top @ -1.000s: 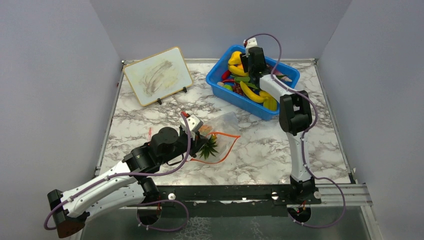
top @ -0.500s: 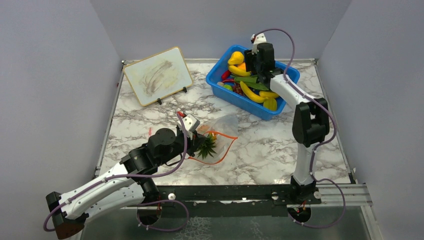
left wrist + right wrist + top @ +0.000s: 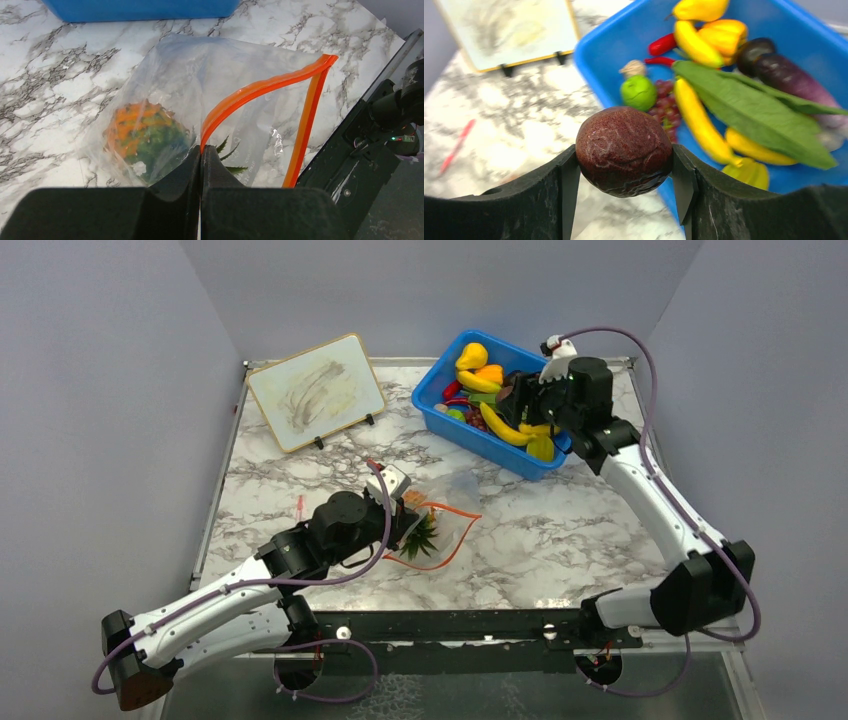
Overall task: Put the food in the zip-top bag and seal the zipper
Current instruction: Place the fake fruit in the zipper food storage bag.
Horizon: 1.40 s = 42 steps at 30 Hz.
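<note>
The clear zip-top bag (image 3: 210,85) lies on the marble in front of my left arm, its mouth spread open. My left gripper (image 3: 200,156) is shut on the near end of the orange zipper (image 3: 260,87). An orange pineapple (image 3: 142,135) with a green crown (image 3: 418,535) is inside the bag (image 3: 455,485). My right gripper (image 3: 625,170) is shut on a dark red-brown round fruit (image 3: 624,147), held above the near edge of the blue bin (image 3: 609,37). In the top view that gripper (image 3: 520,395) hovers over the bin, where more food lies: yellow bananas (image 3: 696,117) and a long green leaf (image 3: 749,110).
The blue bin (image 3: 440,425) stands at the back right and also holds a lime (image 3: 639,92), grapes, red chillies and an aubergine. A small whiteboard (image 3: 315,390) on a stand leans at the back left. A thin red stick (image 3: 300,503) lies left of the bag.
My right arm has swung its elbow out to the right and the gripper has shifted toward the bin's near edge with the round fruit. The left gripper has stayed on the zipper.
</note>
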Each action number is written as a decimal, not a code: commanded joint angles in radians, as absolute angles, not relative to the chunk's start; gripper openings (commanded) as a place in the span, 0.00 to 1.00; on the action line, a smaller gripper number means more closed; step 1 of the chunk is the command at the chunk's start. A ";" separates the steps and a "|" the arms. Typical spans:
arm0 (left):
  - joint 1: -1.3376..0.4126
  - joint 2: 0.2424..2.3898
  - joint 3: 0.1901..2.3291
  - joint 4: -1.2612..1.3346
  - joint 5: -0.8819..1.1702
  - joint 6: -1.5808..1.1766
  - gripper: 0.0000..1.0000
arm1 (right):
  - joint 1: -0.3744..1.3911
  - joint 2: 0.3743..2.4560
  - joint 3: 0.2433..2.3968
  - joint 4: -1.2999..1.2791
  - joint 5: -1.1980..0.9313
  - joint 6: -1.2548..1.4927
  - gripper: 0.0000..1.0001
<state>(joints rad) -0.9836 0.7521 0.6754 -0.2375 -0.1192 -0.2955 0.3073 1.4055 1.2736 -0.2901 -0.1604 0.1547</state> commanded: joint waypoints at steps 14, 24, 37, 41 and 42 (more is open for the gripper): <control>-0.985 0.854 0.776 -0.136 -0.151 -0.394 0.00 | 0.307 0.935 0.901 -0.137 -0.859 0.460 0.44; -0.985 0.893 0.800 -0.127 -0.169 -0.410 0.00 | 0.350 0.869 0.797 -0.112 -0.911 0.582 0.43; -0.985 0.909 0.805 -0.114 -0.140 -0.432 0.00 | 0.581 0.934 0.799 -0.196 -0.636 0.557 0.41; -0.985 0.908 0.806 -0.124 -0.132 -0.439 0.00 | 0.591 0.975 0.818 -0.250 -0.561 0.531 0.40; -0.985 0.908 0.806 -0.125 -0.127 -0.441 0.00 | 0.594 0.982 0.820 -0.252 -0.550 0.531 0.40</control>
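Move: The open mouth of the zip bag lies about 29 cm back from the right hand, which already grips the dark red fruit, some 16 cm to its left and 11 cm below. Already bagged, the pineapple is roughly 25 cm back, 21 cm left and 15 cm lower. The blue tub's middle is only about 4 cm ahead, 3 cm right and 15 cm down. From the left hand, the mouth is about 3 cm back, 6 cm right and 5 cm lower. The dark red fruit, kept in the right hand's grip, is swept back some 23 cm and left about 10 cm from over the tub towards the bag's mouth, rising a little before sinking as the wrist swings counter-clockwise and tips its fingers down. The left hand, still pinching the lip, shifts a few centimetres right, forward and up. ##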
